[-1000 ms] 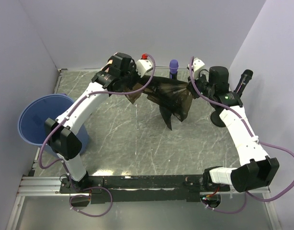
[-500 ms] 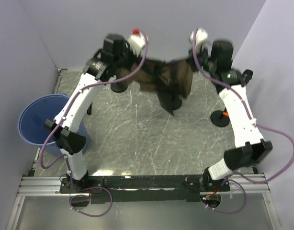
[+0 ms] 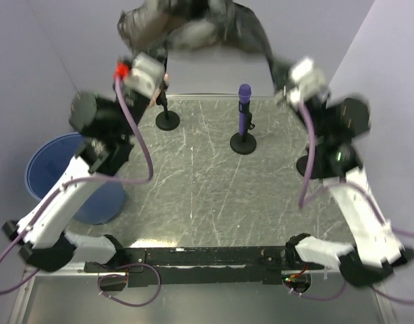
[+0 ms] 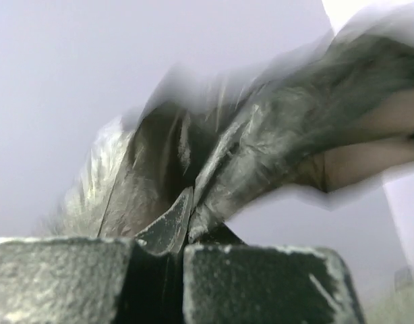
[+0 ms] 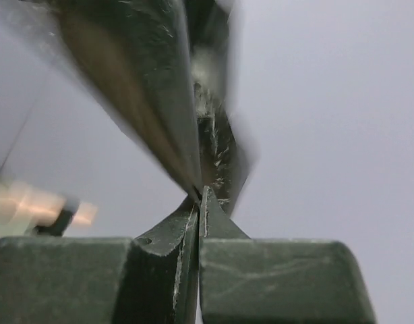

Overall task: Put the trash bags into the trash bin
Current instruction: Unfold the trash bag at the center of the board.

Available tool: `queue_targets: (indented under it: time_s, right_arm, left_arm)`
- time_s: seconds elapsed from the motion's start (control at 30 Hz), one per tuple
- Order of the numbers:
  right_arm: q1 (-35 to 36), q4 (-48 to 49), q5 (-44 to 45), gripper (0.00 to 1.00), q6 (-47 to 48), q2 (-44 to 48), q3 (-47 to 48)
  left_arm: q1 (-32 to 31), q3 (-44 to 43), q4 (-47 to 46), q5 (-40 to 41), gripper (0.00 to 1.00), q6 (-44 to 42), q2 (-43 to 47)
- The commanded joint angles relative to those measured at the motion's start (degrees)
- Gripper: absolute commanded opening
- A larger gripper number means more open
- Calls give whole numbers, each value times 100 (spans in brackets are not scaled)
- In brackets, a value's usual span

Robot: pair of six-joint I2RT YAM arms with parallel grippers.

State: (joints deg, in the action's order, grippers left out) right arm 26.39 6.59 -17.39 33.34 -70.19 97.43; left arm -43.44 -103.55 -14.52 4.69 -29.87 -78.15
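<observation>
A dark, see-through trash bag hangs stretched and blurred high above the table's far edge, held between both arms. In the left wrist view my left gripper is shut on a crumpled fold of the trash bag. My right gripper is shut on another edge of the bag, which streams upward from its tips. The blue trash bin stands at the table's left side, partly hidden behind my left arm. I cannot see inside the bin.
A purple-topped post on a black round base stands at the middle back. A second black stand is left of it, and a third base sits by my right arm. Grey walls close in the back and sides.
Both arms have swung sharply upward, lifting the bag from just above the table to high near the camera. The left arm's elbow has shifted to the front left.
</observation>
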Motion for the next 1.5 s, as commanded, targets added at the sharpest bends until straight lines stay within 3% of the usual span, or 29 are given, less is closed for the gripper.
queue_targets:
  time_s: [0.0, 0.03, 0.1, 0.17, 0.2, 0.3, 0.4, 0.57, 0.73, 0.8, 0.83, 0.9, 1.0, 1.1, 1.2, 1.27, 1.33, 1.37, 1.4, 1.43, 1.47]
  right_arm:
    - [77, 77, 182, 0, 34, 1198, -3379]
    - [77, -634, 79, 0, -90, 1436, -4284]
    - [103, -2076, -578, 0, 67, 1666, -5001]
    - [103, -3090, -1247, 0, -256, 2086, -5356]
    - [112, -3372, -1493, 0, -389, 2306, -5357]
    - [121, -3279, -1294, 0, -671, 2975, -5261]
    - [121, -2674, -979, 0, -775, 2960, -4665]
    - [51, -2531, -153, 0, -1102, 810, -1724]
    - [-275, -2636, 534, 0, -1067, -1423, 2413]
    - [-275, -2480, 430, 0, -1006, -2014, 3909]
    - [-266, -2113, 316, 0, -927, -2085, 4290]
    - [-109, -1026, 227, 0, -577, -1850, 4137]
    - [216, 593, -246, 0, 240, -1025, 2830]
    - [506, 1125, -835, 0, 1058, -409, 1853]
    - [674, 1126, -793, 0, 1122, 48, 922]
    - [665, 1064, -696, 0, 1348, 338, 27]
    - [657, 1300, -381, 0, 1823, 646, -1473]
    - [648, 1379, 117, 0, 1877, 726, -2682]
    - [648, 1223, 687, 0, 1704, 674, -3520]
    - [648, 65, 771, 0, 1232, 526, -3894]
    - [639, -1461, 50, 0, 1114, 455, -4020]
  left_arm:
    - [187, 3349, -27, 34, 1, -144, 509]
    - [256, 4385, 602, -325, 1, 23, 685]
    - [257, 5121, 1771, -940, 1, 261, 914]
    - [257, 5363, 2758, -1924, 1, 683, 1291]
    - [266, 5319, 2962, -1980, 1, 1041, 1433]
    - [275, 4855, 3165, -1717, 1, 1256, 1592]
    - [336, 3960, 3097, -1647, 1, 1412, 1365]
    - [477, 1404, 3139, -709, 1, 1782, 128]
    - [740, -2698, 3860, 13, 1, 1932, -1762]
    - [732, -3801, 3381, 155, 1, 1740, -2011]
    - [732, -3822, 2890, 94, 1, 1617, -1872]
    - [575, -3079, 972, -99, 1, 1057, -1294]
    - [-5, -1864, -715, -362, 1, -130, -607]
    - [-375, -1608, -965, -679, 1, -765, -394]
    - [-455, -1127, -658, -636, 1, -924, -193]
    - [-446, -67, -954, -513, 1, -1300, 123]
    - [-368, 1645, -1410, -173, 1, -1426, 535]
    - [-254, 3020, -1430, -31, 1, -1295, 677]
    - [-70, 3834, -865, -264, 1, -1050, 730]
    - [54, 4112, 681, -780, 1, -908, 600]
    - [81, 4045, 2271, -1403, 1, -933, 390]
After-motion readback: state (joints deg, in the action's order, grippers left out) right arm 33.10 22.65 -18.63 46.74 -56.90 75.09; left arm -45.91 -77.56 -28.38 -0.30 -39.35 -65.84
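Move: I hold the black trash bag stretched between both shut grippers, high over the board; its middle lies roughly 8 cm ahead and 8 cm above each hand, about 10 cm right of my left hand and 10 cm left of my right. The purple microphone stands some 17 cm ahead, 23 cm right and 53 cm below my left hand. The flesh-coloured microphone is 26 cm ahead, 10 cm left and 54 cm below that hand. Keeping my pinch on the bag, I snap both hands down together towards the board, my left about 55 cm and my right some 45, tipping the fingers downward. I swing them back up and forward at once, past starting height, then draw them back with the fingers tilting upward again, and end just starting down for another shake. ##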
